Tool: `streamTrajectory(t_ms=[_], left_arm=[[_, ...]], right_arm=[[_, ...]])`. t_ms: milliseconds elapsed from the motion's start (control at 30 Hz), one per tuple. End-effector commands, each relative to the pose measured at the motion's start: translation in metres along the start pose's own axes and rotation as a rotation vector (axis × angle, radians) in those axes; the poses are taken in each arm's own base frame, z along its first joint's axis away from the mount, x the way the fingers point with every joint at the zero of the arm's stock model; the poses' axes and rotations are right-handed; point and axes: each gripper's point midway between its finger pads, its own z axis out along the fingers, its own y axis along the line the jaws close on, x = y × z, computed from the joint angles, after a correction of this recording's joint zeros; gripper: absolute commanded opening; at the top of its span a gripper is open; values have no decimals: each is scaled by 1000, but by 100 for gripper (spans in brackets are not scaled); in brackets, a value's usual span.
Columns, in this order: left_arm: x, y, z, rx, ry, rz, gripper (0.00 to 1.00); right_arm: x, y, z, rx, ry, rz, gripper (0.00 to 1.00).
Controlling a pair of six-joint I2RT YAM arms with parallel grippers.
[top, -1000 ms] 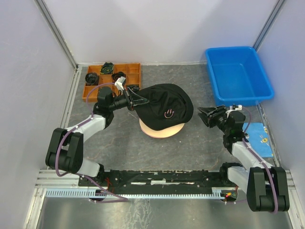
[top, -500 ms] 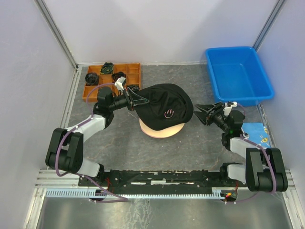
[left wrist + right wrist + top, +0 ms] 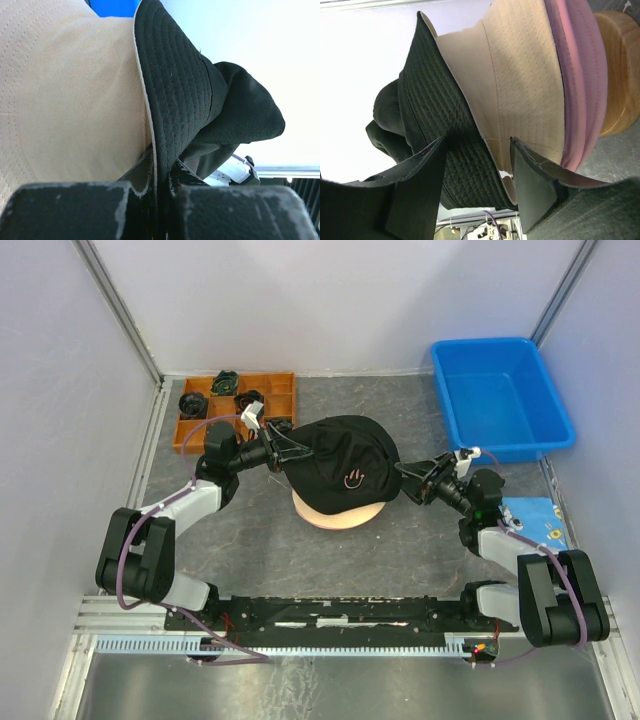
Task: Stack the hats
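A black hat (image 3: 345,462) with a small smiley tops the stack on the wooden stand (image 3: 340,512). My left gripper (image 3: 287,451) is shut on its left brim; the left wrist view shows the stitched black brim (image 3: 175,75) pinched between the jaws of that gripper (image 3: 162,167), with the beige hat (image 3: 65,90) beside it. My right gripper (image 3: 406,483) is at the stack's right edge, open. In the right wrist view the gripper (image 3: 477,142) straddles the black brim (image 3: 440,115) and the beige hat's edge (image 3: 520,75). A pink hat (image 3: 580,75) lies beneath, over the stand (image 3: 620,75).
An orange compartment tray (image 3: 277,390) with dark coiled bundles (image 3: 227,383) sits at the back left. A blue bin (image 3: 500,395) stands at the back right. A blue patterned item (image 3: 535,517) lies by the right wall. Pale walls close in both sides.
My right gripper has moved left to the stack and its jaws now stand around the hat brims, a little wider apart. The left gripper and black hat have not moved.
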Motion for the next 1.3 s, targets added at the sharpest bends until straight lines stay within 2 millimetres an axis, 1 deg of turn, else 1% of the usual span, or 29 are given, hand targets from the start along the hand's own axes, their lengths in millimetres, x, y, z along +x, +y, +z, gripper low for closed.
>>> streamTrajectory(t_ms=[0,133,267,333,467,633,867,967,1133,1267], left_arm=[[-4,-8,5,15,0,5,3],[-3,-7,5,11,4,1,3],[-3,-6,6,7,4,-3,3],[-3,-6,6,7,3,-3,3],[-3,-5,7,2,7,-1,3],[-3,-4,6,-3,6,2,3],[-9,-12,8,-3,-2,15,3],[-12,-14,9,-9,-9,21,3],[-9,-4,6,-45,-7,21,3],[-6,-2,4,-48,-6,23,3]], right_arm=[[6,25,5,-94,20,-71,61],[7,29,5,-101,26,-77,58],[7,35,4,-114,23,-83,44],[7,37,3,-112,19,-87,33],[6,39,4,-104,16,-90,1],[2,53,6,-130,-3,-100,0],[-13,77,10,-161,-70,-110,0],[-19,82,13,-137,-86,-115,0],[-28,74,17,-66,-106,-106,0],[-26,62,16,-4,-86,-102,0]])
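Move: My right hand's open fingers are already around the black hat's right brim, whose edge sits about 1 cm ahead and 1 cm to the left of it. The beige hat's middle is roughly 13 cm to its left, 1 cm back and 5 cm lower; the pink hats lie under that, about 9 cm below my hand. From my left hand, which holds the opposite brim, the right brim is some 19 cm right, 3 cm back and 4 cm lower. I shut my right fingers on the black hat's right brim, pinching it almost where the hand already is. Then, gripper closed, I lift it about 5 cm, reaching some 3 cm forward as well, up and away from the beige hat. My left hand keeps its pinch on the left brim and stays nearly still. ##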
